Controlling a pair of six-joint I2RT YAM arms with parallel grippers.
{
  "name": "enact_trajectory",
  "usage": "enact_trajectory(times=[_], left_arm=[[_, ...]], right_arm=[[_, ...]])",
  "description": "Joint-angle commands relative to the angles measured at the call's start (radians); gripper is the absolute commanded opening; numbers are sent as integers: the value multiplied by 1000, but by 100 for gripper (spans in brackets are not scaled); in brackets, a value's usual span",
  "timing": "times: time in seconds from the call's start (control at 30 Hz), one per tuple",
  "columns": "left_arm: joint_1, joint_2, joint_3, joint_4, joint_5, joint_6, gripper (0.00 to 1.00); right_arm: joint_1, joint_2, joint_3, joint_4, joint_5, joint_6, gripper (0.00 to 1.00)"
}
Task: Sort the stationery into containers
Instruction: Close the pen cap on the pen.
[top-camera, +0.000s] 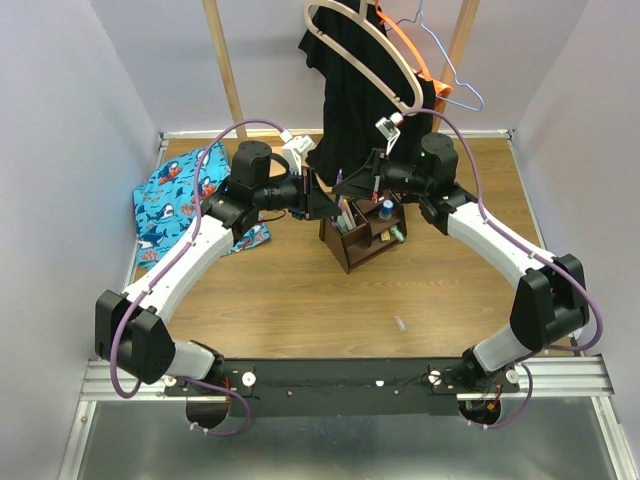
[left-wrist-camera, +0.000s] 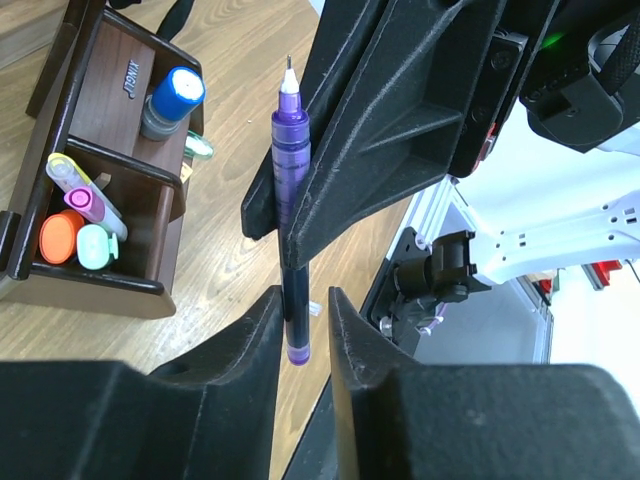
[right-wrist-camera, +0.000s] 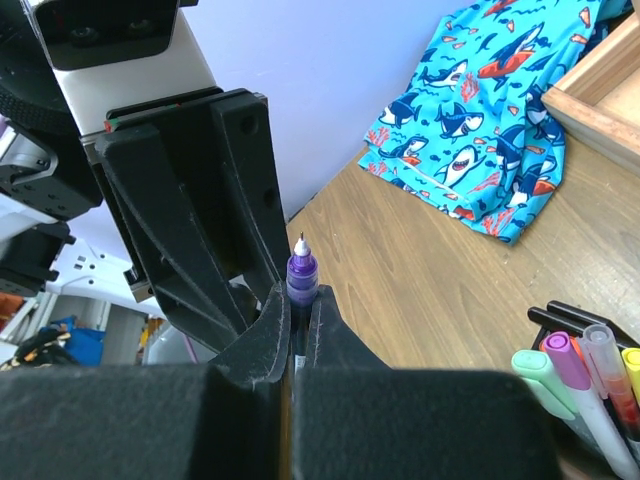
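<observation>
A thin purple pen (left-wrist-camera: 288, 150) (right-wrist-camera: 302, 275) hangs tip-up above the table, just left of the dark brown organizer (top-camera: 362, 240) (left-wrist-camera: 140, 290). My right gripper (right-wrist-camera: 300, 292) is shut on the pen's barrel. My left gripper (left-wrist-camera: 303, 300) stands open around the pen's lower end: the pen lies against one finger, with a gap to the other. The two grippers meet at the pen (top-camera: 339, 180). The organizer's slots hold an orange marker (left-wrist-camera: 60, 238), a pale green marker (left-wrist-camera: 97, 246), a pink marker (left-wrist-camera: 88, 205), a yellow marker (left-wrist-camera: 65, 170) and a blue bottle (left-wrist-camera: 175, 98).
A blue shark-patterned cloth (top-camera: 185, 195) (right-wrist-camera: 490, 120) lies at the back left. A black garment (top-camera: 365, 90) hangs on a rack behind the organizer, over a light wooden base (right-wrist-camera: 600, 90). A small clear cap (top-camera: 399, 323) lies on the table in front.
</observation>
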Motion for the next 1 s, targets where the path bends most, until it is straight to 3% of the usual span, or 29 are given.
enact_trajectory(times=[0.0,0.33,0.4,0.43,0.63,0.83,0.97], left_arm=[[-7,-16,-6,54,77,-17,31],[-14,-5,-15,78,63,-23,17],[-16,-4,-14,80,65,-23,20],[-14,-4,-12,82,68,-21,27],[-17,4,-12,83,63,-6,32],[-19,12,-15,89,65,-9,6],[-22,22,-12,95,68,-9,0]], right_arm=[[6,23,31,24,53,10,1],[6,32,34,18,82,47,1],[6,35,36,15,85,51,1],[6,37,34,15,85,53,1],[7,38,30,12,90,70,1],[6,32,16,14,93,73,1],[6,40,17,14,97,81,1]])
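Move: The dark lower end of the purple pen stands between the open fingers of my left hand, level with them, roughly 1 cm to the right. The markers in the organizer lie about 8 cm ahead, 3 cm right and 9 cm below this hand; the blue bottle some 10 cm ahead, 11 cm right and 12 cm below. From my right hand, which already grips the pen's middle, that dark end is about 4 cm back and 2 cm below, neither left nor right. I shut my left fingers on the dark lower end of the upright pen: they narrow, ease open again, then close fully into a pinch, while the left hand creeps only about half a centimetre forward. My right hand keeps its grip on the barrel above, inching forward just as little and rolling about 5 degrees so the pen's tip leans forward. ##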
